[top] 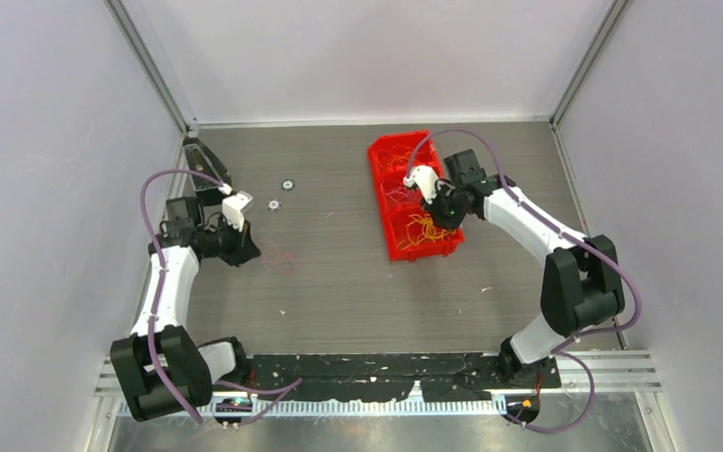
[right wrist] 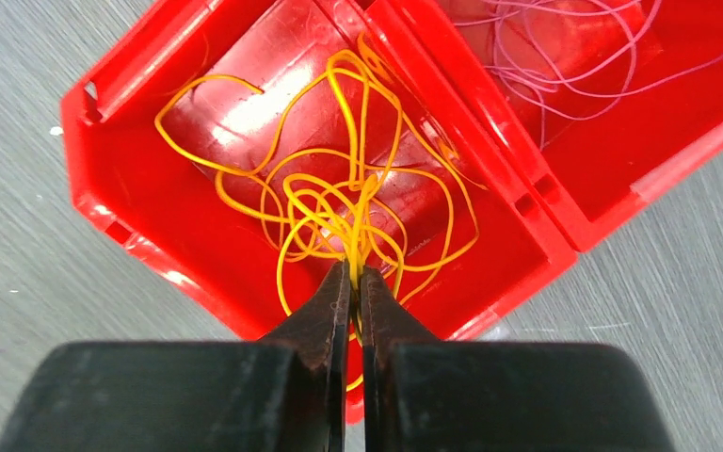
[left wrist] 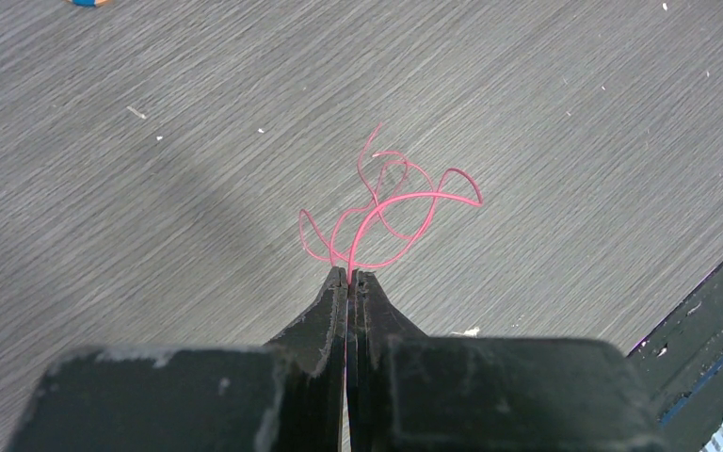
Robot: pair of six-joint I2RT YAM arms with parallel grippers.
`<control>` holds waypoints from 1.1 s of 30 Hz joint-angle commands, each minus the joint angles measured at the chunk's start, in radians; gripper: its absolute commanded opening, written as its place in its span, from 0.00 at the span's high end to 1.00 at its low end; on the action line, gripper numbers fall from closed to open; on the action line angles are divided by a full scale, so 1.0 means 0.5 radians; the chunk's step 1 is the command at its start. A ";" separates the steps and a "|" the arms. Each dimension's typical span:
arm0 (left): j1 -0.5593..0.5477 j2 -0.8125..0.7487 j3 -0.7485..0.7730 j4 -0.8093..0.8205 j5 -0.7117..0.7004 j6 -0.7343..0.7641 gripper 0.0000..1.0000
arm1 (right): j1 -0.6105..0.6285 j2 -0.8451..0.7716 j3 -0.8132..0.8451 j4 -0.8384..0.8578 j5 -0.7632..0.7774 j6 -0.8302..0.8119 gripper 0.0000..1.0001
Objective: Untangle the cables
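My left gripper (left wrist: 349,275) is shut on a thin pink-red cable (left wrist: 405,198), whose loops spread over the grey table just ahead of the fingertips. In the top view this gripper (top: 249,252) is at the left, with the cable (top: 281,259) faint beside it. My right gripper (right wrist: 351,270) is shut on strands of a yellow cable tangle (right wrist: 339,179) lying in the end compartment of a red bin (right wrist: 122,207). In the top view the right gripper (top: 442,215) hangs over the bin's near compartment, where the yellow tangle (top: 422,232) shows.
The red bin (top: 381,202) stands right of centre with several compartments. The one beside the yellow tangle holds thin pink-purple strands (right wrist: 565,56). Two small round washers (top: 289,185) (top: 272,203) lie at the left rear. A black box (top: 205,165) stands near the left wall.
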 commanded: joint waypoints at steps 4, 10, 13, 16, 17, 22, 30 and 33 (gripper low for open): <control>-0.004 -0.042 0.069 0.030 0.013 -0.039 1.00 | 0.074 0.204 -0.069 0.240 0.092 -0.164 0.95; -0.006 -0.061 0.075 0.004 0.016 -0.018 1.00 | 0.097 0.347 0.057 0.223 0.104 -0.093 0.85; -0.024 -0.064 0.074 -0.016 0.033 0.013 1.00 | 0.098 0.234 0.088 0.148 0.061 -0.016 0.67; -0.077 -0.068 0.080 -0.024 0.061 0.010 1.00 | 0.098 0.056 0.114 0.092 -0.038 0.050 0.52; -0.105 -0.067 0.084 -0.023 0.076 -0.001 1.00 | 0.097 0.027 0.123 0.071 -0.045 0.067 0.44; -0.309 -0.082 0.117 0.011 0.119 -0.106 1.00 | 0.096 -0.133 0.272 -0.069 -0.081 0.197 0.25; -0.603 -0.047 0.317 0.155 0.319 -0.506 1.00 | 0.215 -0.366 0.338 0.092 -0.391 0.435 0.05; -0.650 0.032 0.434 0.194 0.472 -0.700 1.00 | 0.336 -0.396 0.344 0.203 -0.540 0.525 0.05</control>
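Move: The right hand holds the yellow cable over the bin's near compartment, whose middle is about 4 cm to its left, level with it and some 9 cm below. From that hand, the middle compartment's pink cable lies 11 cm ahead and 7 cm left, the far compartment's orange cable 19 cm ahead and 10 cm left. The left hand already pinches another pink cable; the middle compartment is roughly 32 cm to its right, 18 cm ahead and 10 cm lower. Still pinching the yellow cable, the right hand sinks about 7 cm into the near compartment, opens wide and lets go, then rises some 18 cm, drifting left by 6 cm overall and tilting. The left hand first waits, then keeps its pinch on the pink cable and sweeps about 9 cm right towards the bin, rising late by 6 cm and turning slightly clockwise. ##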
